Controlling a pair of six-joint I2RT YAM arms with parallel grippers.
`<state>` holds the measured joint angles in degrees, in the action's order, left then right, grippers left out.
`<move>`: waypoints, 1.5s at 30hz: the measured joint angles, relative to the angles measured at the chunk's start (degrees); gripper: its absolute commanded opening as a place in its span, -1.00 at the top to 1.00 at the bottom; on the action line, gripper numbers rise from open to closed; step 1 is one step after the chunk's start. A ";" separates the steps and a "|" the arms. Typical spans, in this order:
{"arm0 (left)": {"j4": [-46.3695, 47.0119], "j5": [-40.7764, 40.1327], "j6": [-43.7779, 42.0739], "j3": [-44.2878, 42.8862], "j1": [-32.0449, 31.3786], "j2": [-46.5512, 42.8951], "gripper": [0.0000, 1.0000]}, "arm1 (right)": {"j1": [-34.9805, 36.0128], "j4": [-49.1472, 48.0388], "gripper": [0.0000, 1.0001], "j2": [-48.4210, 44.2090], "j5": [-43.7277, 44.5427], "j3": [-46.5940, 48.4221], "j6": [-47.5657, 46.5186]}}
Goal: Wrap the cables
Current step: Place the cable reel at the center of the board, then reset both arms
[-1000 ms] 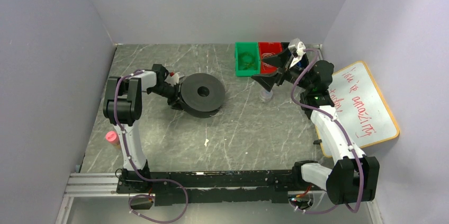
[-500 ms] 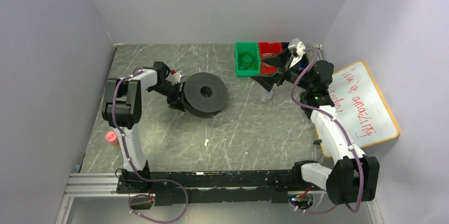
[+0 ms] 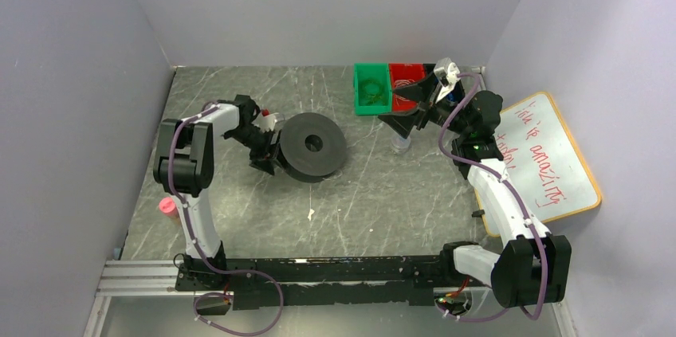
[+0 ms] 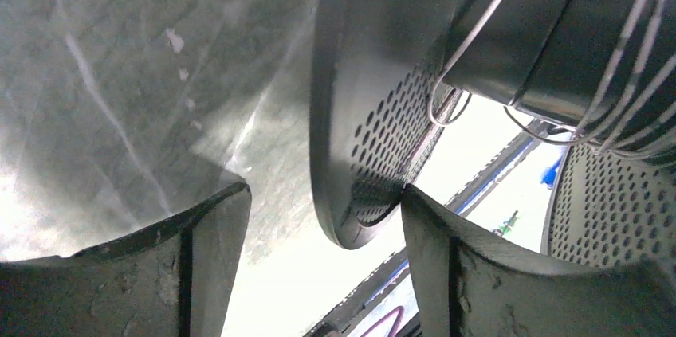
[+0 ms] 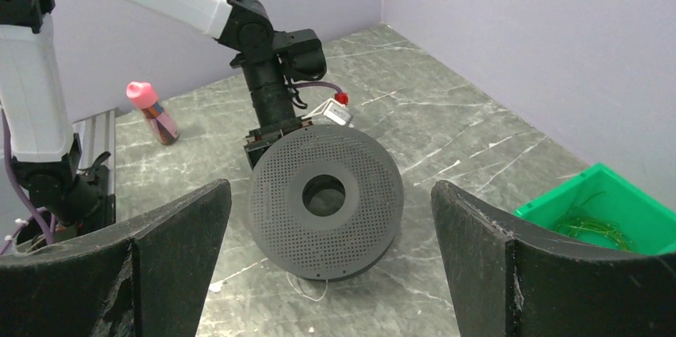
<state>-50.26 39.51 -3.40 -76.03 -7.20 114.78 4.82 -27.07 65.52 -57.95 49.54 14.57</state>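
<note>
The black perforated spool (image 3: pixel 313 146) sits left of the table's middle, tilted, its left edge up at my left gripper (image 3: pixel 269 154). In the left wrist view one flange (image 4: pixel 359 114) stands between the open jaws. The right finger (image 4: pixel 446 257) touches its rim and the left finger (image 4: pixel 199 249) stands apart. Thin whitish cables (image 4: pixel 478 30) loop round the core. A loose cable loop (image 5: pixel 312 293) lies under the spool (image 5: pixel 359 225). My right gripper (image 3: pixel 406 114) hangs open and empty above the table near the bins.
A green bin (image 3: pixel 371 88) of green wire and a red bin (image 3: pixel 406 80) stand at the back right. A small clear object (image 3: pixel 401 144) lies under the right gripper. A whiteboard (image 3: pixel 550 162) leans at right. A pink-capped bottle (image 3: pixel 167 207) stands at left.
The left jaws have widened round the spool's flange. The spool has shifted slightly right and toward the front. The right arm has not moved.
</note>
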 measured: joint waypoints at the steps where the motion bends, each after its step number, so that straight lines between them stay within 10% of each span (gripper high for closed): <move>1: 0.04 -0.70 -0.02 0.42 0.00 -0.63 -0.51 | 0.00 0.00 -0.98 0.00 -0.09 0.00 0.02; 15: -0.13 -9.07 0.57 1.44 0.52 -3.65 -0.57 | 0.00 -0.44 -0.98 0.07 -1.05 0.00 0.28; 34: 0.02 11.43 -2.49 3.04 3.54 0.70 -0.63 | 0.00 -2.14 -0.98 0.59 -2.10 0.00 2.51; 45: 2.27 4.11 -2.97 3.65 9.88 -16.96 -0.88 | 0.00 10.97 -0.98 -3.23 -1.99 0.74 -7.54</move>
<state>-47.99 43.62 -6.37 -72.38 2.68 97.82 4.82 -16.10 62.28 -59.94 50.28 7.03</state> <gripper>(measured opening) 0.939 0.992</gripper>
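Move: The cable reel stands tilted at the left gripper, its lower flange between the open fingers; its middle is about 10 cm to the hand's right, 3 cm ahead and 2 cm higher. The green box is some 28 cm right and 24 cm ahead of the hand, the white scrap 11 cm right and 13 cm back. From the right hand, the reel lies about 19 cm left, 4 cm ahead and 28 cm below. The left fingers, at the tilted reel's lower flange, come free of it: the hand eases about 2.5 cm left, swings back some 5 cm right towards the reel with a slight roll, then withdraws left and upward, ending about 7 cm higher. The fingers open a bit wider and their tips swing up some 15 degrees as they leave. ##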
